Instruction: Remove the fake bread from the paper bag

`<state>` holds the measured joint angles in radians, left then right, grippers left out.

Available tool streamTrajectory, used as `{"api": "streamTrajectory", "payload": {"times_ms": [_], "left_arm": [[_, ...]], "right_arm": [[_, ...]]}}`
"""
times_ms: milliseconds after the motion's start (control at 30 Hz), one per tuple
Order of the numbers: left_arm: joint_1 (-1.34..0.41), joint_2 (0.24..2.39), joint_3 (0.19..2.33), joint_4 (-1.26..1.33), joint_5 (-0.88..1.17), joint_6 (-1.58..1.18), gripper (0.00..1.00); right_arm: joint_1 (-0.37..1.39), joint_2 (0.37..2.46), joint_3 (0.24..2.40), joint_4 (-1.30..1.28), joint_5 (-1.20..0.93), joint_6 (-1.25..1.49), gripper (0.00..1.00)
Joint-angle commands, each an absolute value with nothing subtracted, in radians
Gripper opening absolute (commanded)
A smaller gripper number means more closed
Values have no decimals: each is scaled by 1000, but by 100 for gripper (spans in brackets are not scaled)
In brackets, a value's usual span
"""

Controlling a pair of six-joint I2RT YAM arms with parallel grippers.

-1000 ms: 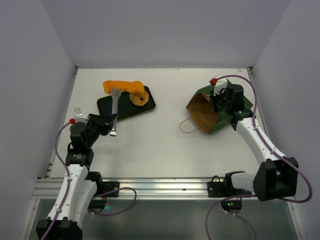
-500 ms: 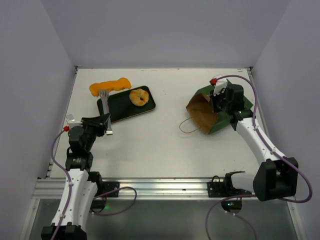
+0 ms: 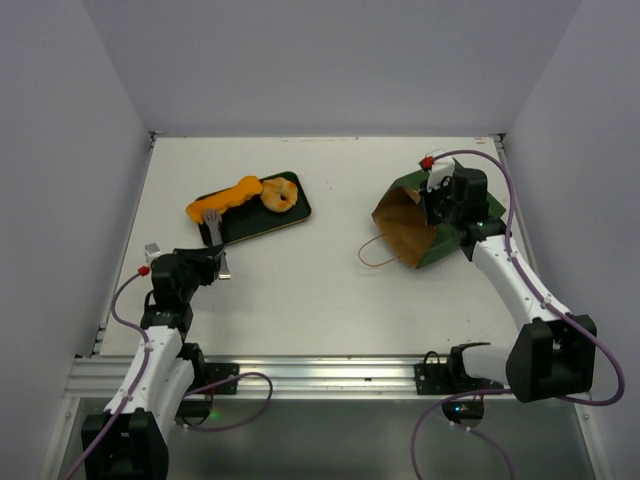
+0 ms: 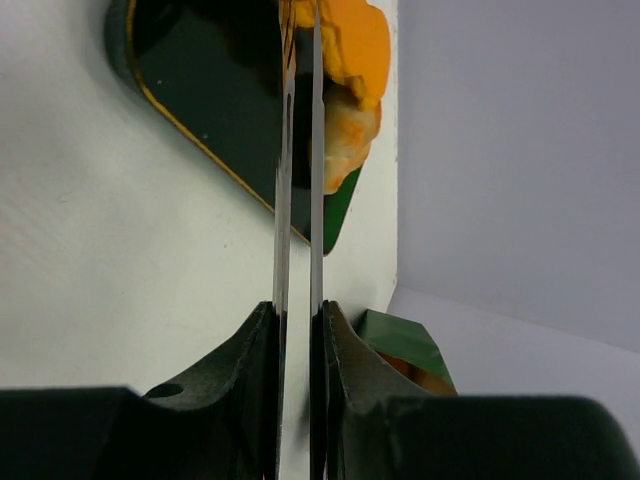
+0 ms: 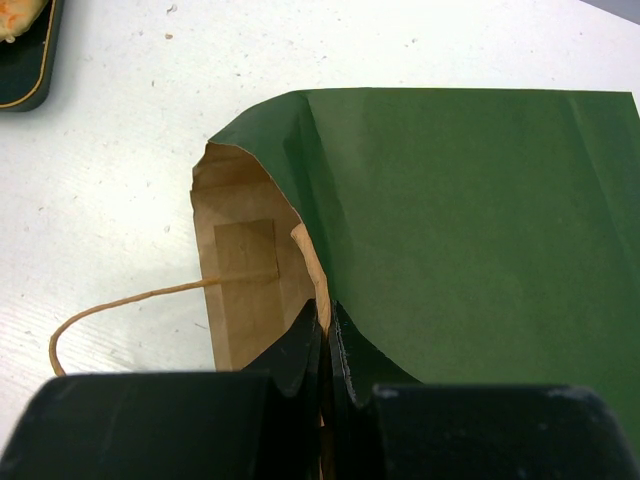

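My left gripper [image 3: 208,264] [image 4: 298,322] is shut on a pair of metal tongs [image 3: 214,238] [image 4: 285,200]. The tong tips pinch the long orange loaf of fake bread [image 3: 226,199] [image 4: 358,40], which lies slanted over the left end of the dark green tray [image 3: 262,214] [image 4: 200,90]. A golden round roll [image 3: 280,194] [image 4: 346,142] sits on that tray. The paper bag [image 3: 418,222] [image 5: 470,220] lies on its side at the right, mouth toward the left, brown inside showing. My right gripper [image 3: 437,203] [image 5: 328,332] is shut on one of the bag's twine handles, at the upper side of the mouth. The depth of the bag is hidden.
The other twine handle [image 3: 372,251] [image 5: 120,300] loops out of the bag onto the white table [image 3: 330,270]. White walls close in the back and both sides. The tray's corner [image 5: 25,70] shows at the top left of the right wrist view.
The left arm pulled back toward the near left, swinging the tongs and orange loaf from behind the tray, out past its left end, then down onto it. The right arm and bag stayed still.
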<state>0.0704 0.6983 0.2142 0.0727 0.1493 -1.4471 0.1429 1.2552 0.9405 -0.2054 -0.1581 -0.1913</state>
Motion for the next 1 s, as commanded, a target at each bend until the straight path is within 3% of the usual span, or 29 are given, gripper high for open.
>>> {"api": "streamTrajectory", "payload": {"times_ms": [0, 200, 533, 967], "left_arm": [[77, 713, 187, 169, 146, -1433, 1], [78, 704, 189, 149, 137, -1425, 12], [83, 693, 218, 115, 149, -1414, 43], [81, 658, 270, 46, 213, -1419, 54]], "right_arm": [[140, 1221, 948, -179, -189, -186, 0], [140, 1223, 948, -178, -187, -187, 0], [140, 1220, 948, -179, -187, -189, 0], [140, 1218, 948, -178, -189, -190, 0]]}}
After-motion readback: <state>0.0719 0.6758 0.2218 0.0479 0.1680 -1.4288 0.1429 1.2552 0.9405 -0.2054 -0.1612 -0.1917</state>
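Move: The tray under the left hand's tongs has its middle about 10 cm ahead, 7 cm to the right and 9 cm below that hand. The orange bread pinched in the tongs lies about 12 cm ahead, 1 cm right and 7 cm below the hand; the round bread already in the tray is some 13 cm ahead, 13 cm right and 8 cm down. From the right hand, the tray is roughly 42 cm left, 1 cm ahead and 16 cm below. Downward first, the left hand sinks a short 2 cm towards the tray with the orange bread between the tong tips, then stays there while its fingers ease from about a quarter to half open. The tong arms spread and let go of the bread; still gripping the tongs, the hand then rises about 2 cm. ##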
